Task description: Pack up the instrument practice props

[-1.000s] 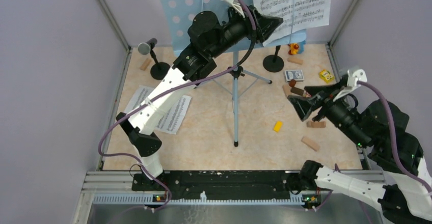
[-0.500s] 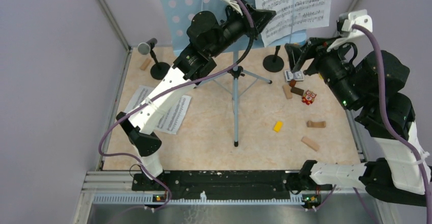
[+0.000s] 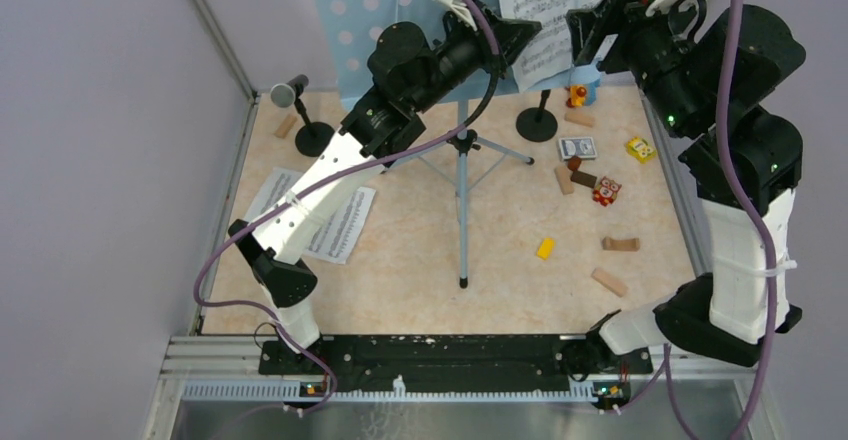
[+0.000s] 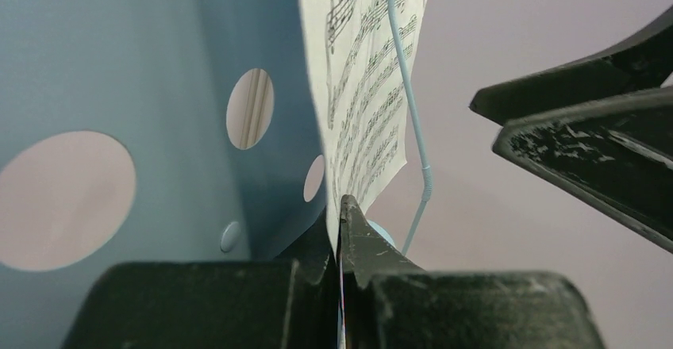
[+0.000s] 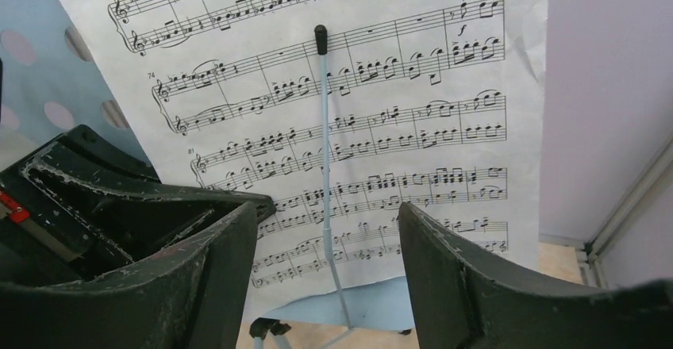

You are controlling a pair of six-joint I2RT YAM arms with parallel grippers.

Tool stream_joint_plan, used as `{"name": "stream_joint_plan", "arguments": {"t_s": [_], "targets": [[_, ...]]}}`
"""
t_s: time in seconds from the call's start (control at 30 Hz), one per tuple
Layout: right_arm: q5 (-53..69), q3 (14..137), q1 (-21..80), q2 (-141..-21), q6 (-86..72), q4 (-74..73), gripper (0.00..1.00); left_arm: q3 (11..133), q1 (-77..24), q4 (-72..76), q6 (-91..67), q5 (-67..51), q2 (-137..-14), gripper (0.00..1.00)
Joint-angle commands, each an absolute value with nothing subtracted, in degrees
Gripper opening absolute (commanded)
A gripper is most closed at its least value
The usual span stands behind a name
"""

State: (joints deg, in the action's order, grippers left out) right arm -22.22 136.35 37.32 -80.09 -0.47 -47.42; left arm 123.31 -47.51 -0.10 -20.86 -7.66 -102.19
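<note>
The light blue hole-punched music desk stands on its grey tripod at the back. A white music sheet leans on it under a thin blue wire arm. My left gripper is shut on the sheet's lower left edge; the paper runs up from between the closed jaws. My right gripper hovers open just in front of the sheet, its fingers either side of the wire arm and touching nothing. A microphone sits in a round-based holder at the left. A second holder stands right of the tripod. More sheets lie flat.
Wooden blocks, a yellow brick, a box of playing cards and small toys lie scattered on the right half. Grey walls close in the back and both sides.
My right arm swung up from high over the table's right side to the music sheet, staying open. My left gripper closed on the sheet's edge.
</note>
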Motion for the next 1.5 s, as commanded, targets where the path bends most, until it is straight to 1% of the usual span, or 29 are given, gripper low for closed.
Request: {"name": "stream_joint_plan", "arguments": {"t_s": [0.0,0.1,0.23,0.33,0.57,0.83,0.9,1.03,1.1,1.13,1.27,1.47], "targets": [[-7.6,138.8,30.6,-81.7,-5.0,-49.3,0.63,122.9,-47.3,1.4,-19.7,-6.9,-100.8,0.00],[-2.3,136.6,28.0,-81.4,-6.9,-48.1,0.58,122.7,-47.3,1.4,-19.7,-6.9,-100.6,0.00],[-0.7,135.0,27.1,-81.1,-7.4,-47.3,0.53,122.4,-47.3,1.4,-19.8,-6.7,-100.5,0.00],[-0.3,134.8,26.3,-81.5,-7.3,-47.5,0.48,121.9,-47.3,1.8,-19.9,-6.5,-100.3,0.00],[-0.3,133.4,23.7,-82.2,-6.9,-46.6,0.45,121.6,-47.3,2.4,-20.1,-6.6,-100.5,0.00],[4.9,132.4,22.0,-83.5,-7.4,-45.0,0.32,121.6,-47.3,2.5,-20.0,-6.5,-100.4,0.00],[5.9,132.1,22.0,-83.5,-7.6,-44.3,0.28,121.6,-47.3,2.5,-20.0,-6.6,-100.4,0.00],[7.2,130.2,22.0,-82.7,-6.9,-42.2,0.16,121.3,-47.3,2.2,-19.6,-6.0,-99.9,0.00],[7.6,125.6,22.0,-79.8,-6.3,-38.3,0.07,120.0,-47.4,2.9,-19.4,-5.1,-98.9,0.00],[7.6,122.6,21.9,-78.2,-6.2,-35.9,0.01,119.4,-47.3,3.3,-19.5,-4.7,-98.5,0.00],[7.8,113.0,22.0,-73.1,-5.4,-27.2,0.00,118.3,-47.2,3.7,-19.9,-3.5,-97.3,0.00],[7.3,107.4,21.9,-70.3,-4.5,-21.5,0.00,116.8,-47.2,4.2,-20.3,-1.5,-95.0,0.00]]}}
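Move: The wire page holder in front of the remaining sheet is the right hand's target: its middle lies some 6 cm ahead, 2 cm left and 2 cm below. The sheet's middle is about 9 cm ahead of the right hand, level sideways, 6 cm higher; the left gripper sits roughly 5 cm ahead, 7 cm left and 3 cm below. From the left hand, the holder's middle is about 5 cm right, 1 cm ahead and 1 cm up. The right fingers close around the wire holder's lower half and pinch it, after the hand eases forward and down about 5 cm each and a little left, turning some 13 degrees counter-clockwise; once shut, it draws back about 1 cm with the wire as its nose tips back up. The left hand keeps its pinch on the sheet's left edge and sinks nearly 2 cm. ##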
